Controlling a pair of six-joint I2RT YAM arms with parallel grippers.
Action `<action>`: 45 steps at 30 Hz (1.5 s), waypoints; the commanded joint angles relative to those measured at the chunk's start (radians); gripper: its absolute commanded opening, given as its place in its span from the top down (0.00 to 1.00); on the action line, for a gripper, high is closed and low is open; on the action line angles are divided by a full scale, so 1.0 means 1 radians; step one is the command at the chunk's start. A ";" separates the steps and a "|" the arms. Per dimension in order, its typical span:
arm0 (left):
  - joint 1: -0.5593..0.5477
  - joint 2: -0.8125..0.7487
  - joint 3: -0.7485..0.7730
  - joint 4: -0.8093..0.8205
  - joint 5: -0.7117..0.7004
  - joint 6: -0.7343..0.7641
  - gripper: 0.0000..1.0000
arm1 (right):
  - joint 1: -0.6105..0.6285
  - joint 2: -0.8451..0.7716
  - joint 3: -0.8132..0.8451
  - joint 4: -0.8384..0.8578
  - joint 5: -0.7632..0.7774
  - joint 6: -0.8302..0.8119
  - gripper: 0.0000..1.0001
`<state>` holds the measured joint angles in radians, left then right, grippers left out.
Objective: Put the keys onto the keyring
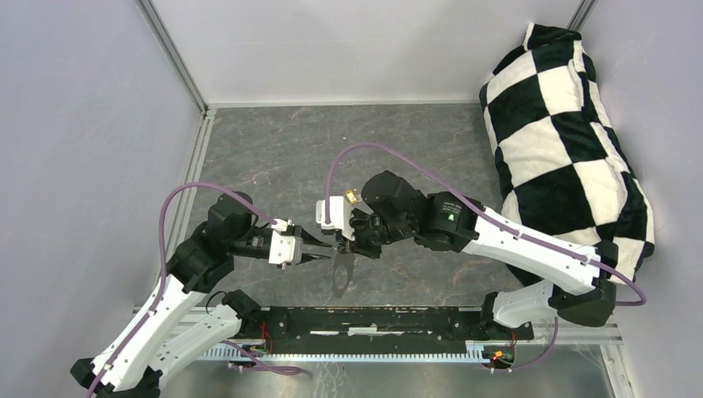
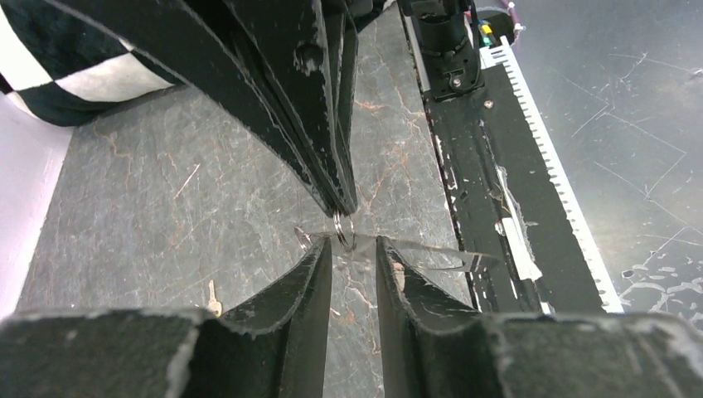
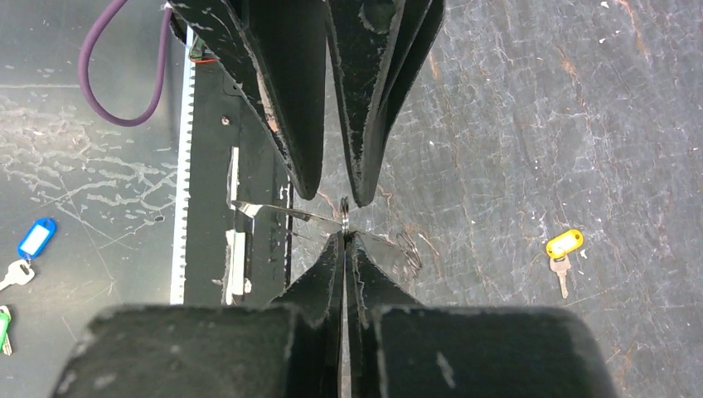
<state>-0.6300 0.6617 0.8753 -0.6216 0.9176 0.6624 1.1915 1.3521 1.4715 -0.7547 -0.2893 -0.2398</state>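
Note:
The keyring (image 3: 344, 207) is a thin silver loop seen edge-on, held above the table in the tips of my right gripper (image 3: 344, 236), which is shut on it. My left gripper (image 2: 354, 242) faces it from the other side, jaws apart, with the keyring (image 2: 343, 230) just at its tips. The two grippers meet at the table's middle (image 1: 338, 245). A thin shiny flat piece (image 2: 439, 255) hangs by the ring. One of the keys, with a yellow head (image 3: 564, 245), lies on the table. A blue-headed key (image 3: 37, 236) lies on the metal surface beyond the rail.
A black-and-white checkered cushion (image 1: 564, 141) fills the right side. The black rail with a white toothed strip (image 1: 373, 327) runs along the near edge. A green-headed key lies near the blue one. White walls enclose the table.

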 commanded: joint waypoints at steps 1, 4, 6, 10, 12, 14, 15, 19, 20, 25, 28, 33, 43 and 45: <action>-0.002 0.015 -0.001 0.074 0.065 -0.035 0.68 | 0.010 0.012 0.057 0.025 -0.025 0.010 0.99; -0.002 0.027 -0.002 0.075 0.083 -0.047 0.70 | 0.009 0.024 0.070 0.020 -0.024 0.010 1.00; -0.002 0.029 -0.008 0.072 0.088 -0.052 0.71 | 0.009 0.028 0.076 0.018 -0.025 0.008 0.99; -0.002 0.030 -0.011 0.032 0.082 -0.028 0.73 | 0.009 0.031 0.082 0.019 -0.023 0.007 1.00; -0.002 0.033 -0.007 0.002 0.066 -0.005 0.73 | 0.008 0.029 0.082 0.021 -0.025 0.007 0.99; -0.003 0.035 -0.004 -0.005 0.043 0.001 0.74 | 0.009 0.030 0.080 0.020 -0.029 0.005 1.00; -0.002 0.036 -0.004 -0.006 0.035 0.005 0.75 | 0.009 0.030 0.079 0.019 -0.030 0.005 0.99; -0.002 0.042 -0.007 -0.006 0.020 0.013 0.88 | 0.008 0.030 0.081 0.025 -0.038 0.008 1.00; -0.002 0.044 -0.008 -0.006 0.016 0.013 0.92 | 0.009 0.030 0.081 0.029 -0.040 0.010 1.00; -0.003 0.060 0.001 -0.034 0.017 0.024 0.98 | 0.010 0.019 0.074 0.058 -0.060 0.013 0.99; -0.002 0.071 0.021 -0.090 0.070 0.059 0.98 | 0.009 -0.014 0.049 0.099 -0.050 0.016 0.79; -0.002 0.070 0.040 -0.105 0.167 0.100 0.98 | 0.008 -0.179 -0.110 0.280 0.022 0.014 0.49; -0.002 0.016 0.038 0.068 0.342 0.035 0.98 | 0.004 -0.547 -0.621 0.746 0.074 0.071 0.39; -0.002 0.018 0.047 0.072 0.359 0.035 0.98 | 0.004 -0.580 -0.667 0.795 0.098 0.078 0.39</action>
<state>-0.6304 0.6857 0.8726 -0.6487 1.1694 0.7231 1.1961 0.8188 0.8940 -0.1745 -0.2504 -0.1947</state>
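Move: Just off the left fingertips, about 2 cm to that hand's right and roughly level with it, is the small split keyring. The shut right fingers already hold it, its middle about 1 cm to the left of the right hand point. From the right hand, the perforated metal plate attached to the ring hangs about 4 cm back, 1 cm left and 4 cm below; the yellow-tagged key lies some 19 cm ahead, 3 cm right and 27 cm below on the table. Closing from partly open, the left fingers pinch the keyring after both hands ease together by about 1 cm. The right hand holds nearly still until that grip is made, then opens wide, frees the ring, and rises about 5 cm while drawing some 6 cm right, its fingertips tilting up nearly 30 degrees. The left hand keeps its pinch, dips about 2 cm, then carries the ring back about 4 cm towards the base as it rises again, turning about 15 degrees clockwise. ##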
